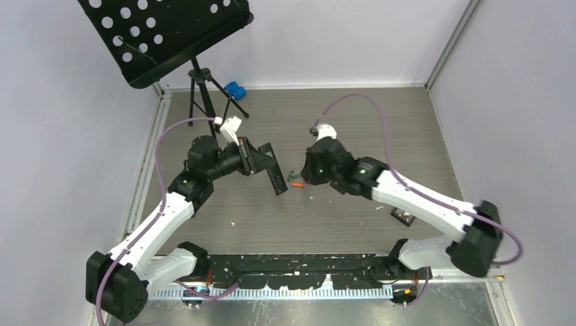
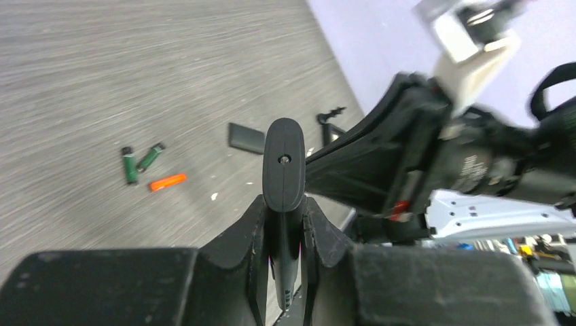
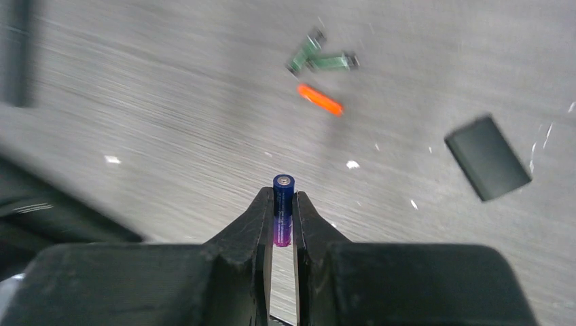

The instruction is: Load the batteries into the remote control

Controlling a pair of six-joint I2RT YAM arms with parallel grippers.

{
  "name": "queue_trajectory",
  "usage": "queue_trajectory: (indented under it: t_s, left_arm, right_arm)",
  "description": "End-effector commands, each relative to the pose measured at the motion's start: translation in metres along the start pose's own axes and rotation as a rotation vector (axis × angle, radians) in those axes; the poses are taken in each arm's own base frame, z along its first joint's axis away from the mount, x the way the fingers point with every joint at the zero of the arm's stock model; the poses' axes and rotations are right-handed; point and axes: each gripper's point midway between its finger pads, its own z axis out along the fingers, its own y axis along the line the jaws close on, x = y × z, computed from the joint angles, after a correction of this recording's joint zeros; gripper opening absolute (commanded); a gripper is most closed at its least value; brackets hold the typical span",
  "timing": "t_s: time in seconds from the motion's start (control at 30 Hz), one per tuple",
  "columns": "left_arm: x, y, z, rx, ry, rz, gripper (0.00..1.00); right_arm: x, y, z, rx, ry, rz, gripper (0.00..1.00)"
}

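My left gripper point(image 2: 284, 205) is shut on the black remote control point(image 2: 283, 163), which I see end-on sticking out past the fingertips. From above, the remote point(image 1: 276, 174) hangs tilted over the table in front of the left gripper point(image 1: 257, 161). My right gripper point(image 3: 283, 198) is shut on a purple-blue battery point(image 3: 283, 193) held upright, its tip above the pads. From above, the right gripper point(image 1: 303, 178) faces the remote. On the table lie two green batteries point(image 3: 303, 53) point(image 3: 333, 62) touching at one end, and an orange battery point(image 3: 320, 100).
A flat black cover point(image 3: 487, 157) lies on the table to the right of the loose batteries. A perforated black music stand point(image 1: 163, 34) on a tripod point(image 1: 204, 92) stands at the back left, with a blue object point(image 1: 235, 89) beside it. White crumbs dot the tabletop.
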Motion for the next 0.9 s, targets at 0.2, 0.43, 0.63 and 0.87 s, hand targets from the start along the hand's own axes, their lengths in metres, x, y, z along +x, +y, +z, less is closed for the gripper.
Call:
queue_trajectory:
  t_s: [0.2,0.43,0.63,0.87]
  left_arm:
    - [-0.044,-0.067,-0.003,0.260,-0.089,-0.043,0.00]
    - [-0.052,-0.086,-0.004,0.333,-0.070,-0.155,0.00]
    - [-0.053,-0.097,-0.006,0.376,-0.040,-0.217,0.00]
    - [-0.054,-0.100,-0.005,0.397,-0.025,-0.268,0.00]
  right_arm:
    - [-0.093,0.077,-0.127,-0.502,-0.393,-0.013,0.14]
    - [-0.093,0.094,-0.137,-0.588,-0.414,-0.062,0.15]
    - [-0.086,0.093,-0.124,-0.564,-0.406,-0.115,0.15]
    - [-0.078,0.094,-0.113,-0.551,-0.382,-0.143,0.16]
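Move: The right hand holds the blue-purple battery; the remote's open compartment lies about 7 cm to its left, 3 cm back and 7 cm higher. Some 15 cm below it, the orange battery lies 3 cm ahead and 2 cm right, the green batteries 6 cm ahead and 1 cm right. From the left hand, gripping the remote, the blue-purple battery is about 9 cm right, 3 cm back and 9 cm lower. The right hand lifts the battery some 15 cm, levelling towards the compartment, while the left raises the remote. ##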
